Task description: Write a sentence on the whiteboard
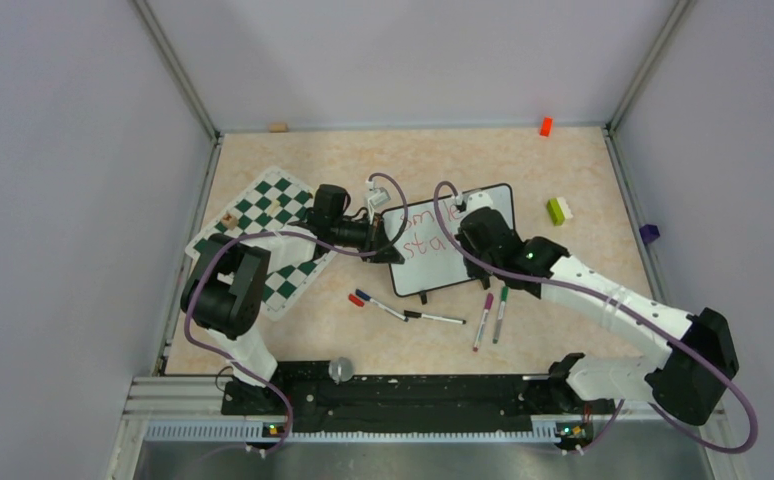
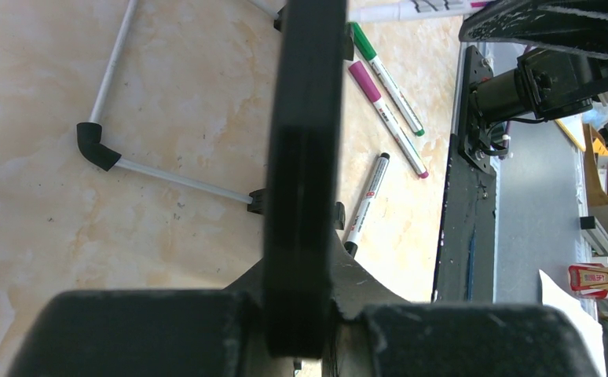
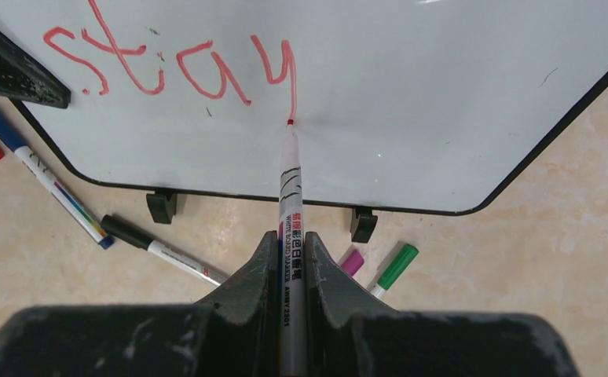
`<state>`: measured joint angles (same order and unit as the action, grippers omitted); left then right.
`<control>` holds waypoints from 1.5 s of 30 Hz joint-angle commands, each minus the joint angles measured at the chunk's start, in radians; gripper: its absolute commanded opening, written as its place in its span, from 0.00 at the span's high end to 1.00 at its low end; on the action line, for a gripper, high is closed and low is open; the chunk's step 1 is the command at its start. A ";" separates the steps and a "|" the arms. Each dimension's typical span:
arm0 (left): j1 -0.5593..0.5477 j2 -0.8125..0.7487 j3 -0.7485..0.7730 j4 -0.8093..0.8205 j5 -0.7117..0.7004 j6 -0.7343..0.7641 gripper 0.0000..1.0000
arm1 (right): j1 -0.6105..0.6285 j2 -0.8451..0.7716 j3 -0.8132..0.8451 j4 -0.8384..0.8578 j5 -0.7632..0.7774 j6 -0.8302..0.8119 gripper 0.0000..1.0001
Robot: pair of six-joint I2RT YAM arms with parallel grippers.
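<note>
The whiteboard (image 1: pixel 463 262) stands tilted on the table, and red lettering (image 1: pixel 425 243) shows on it in two lines. The right arm hides part of the upper line. In the right wrist view the lower line (image 3: pixel 167 67) reads "stay". My right gripper (image 3: pixel 291 239) is shut on a red marker (image 3: pixel 291 196). The marker's tip touches the whiteboard (image 3: pixel 442 94) at the foot of the "y". My left gripper (image 2: pixel 301 271) is shut on the board's black left edge (image 2: pixel 305 141), which I see edge-on between the fingers.
Loose markers lie in front of the board: blue, black (image 1: pixel 433 318), purple (image 1: pixel 484 320) and green (image 1: pixel 500 313). A checkered chess mat (image 1: pixel 273 235) lies to the left. Small blocks sit at the right: green-and-white (image 1: pixel 559 210), orange (image 1: pixel 545 126), purple (image 1: pixel 648 233).
</note>
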<state>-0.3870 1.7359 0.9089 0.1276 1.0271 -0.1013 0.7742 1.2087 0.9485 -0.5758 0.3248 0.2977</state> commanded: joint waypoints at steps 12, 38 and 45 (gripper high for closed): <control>-0.003 -0.022 0.007 -0.049 -0.113 0.034 1.00 | -0.015 -0.065 0.066 0.094 -0.108 -0.005 1.00; -0.002 -0.013 0.008 -0.050 -0.120 0.025 1.00 | -0.167 -0.126 0.036 0.093 -0.090 0.017 1.00; 0.010 -0.017 0.010 -0.083 -0.149 0.034 1.00 | -0.184 -0.137 0.015 0.117 -0.159 0.027 1.00</control>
<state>-0.3866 1.7359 0.9100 0.1230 1.0237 -0.0978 0.6048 1.0878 0.9573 -0.5117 0.2306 0.3111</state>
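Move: The red marker in the right hand already has its tip on the board at the foot of the "y" in "stay", about 5 cm ahead of that hand, 2 cm left and 5 cm below. The letter "a" is 6 cm ahead, 5 left, 3 below; the lower rim 3 ahead, 2 left, 8 below; the blank patch right of the words 8 ahead, 1 right, roughly level. From the left hand, the y's foot is some 12 cm to the right, level in reach and height. The right hand keeps its grip on the red marker and finishes the y's tail, drawing the tip slightly back and down and then about 2 cm to the left along the board. It then lifts some 5 cm off the stroke and swings about 5 cm right and a few forward, easing a touch back left at the end with a slight roll of the wrist, bringing the tip over the blank patch beyond "stay" (contact there can't be seen), while the left hand keeps still at the board's left edge, holding it. ##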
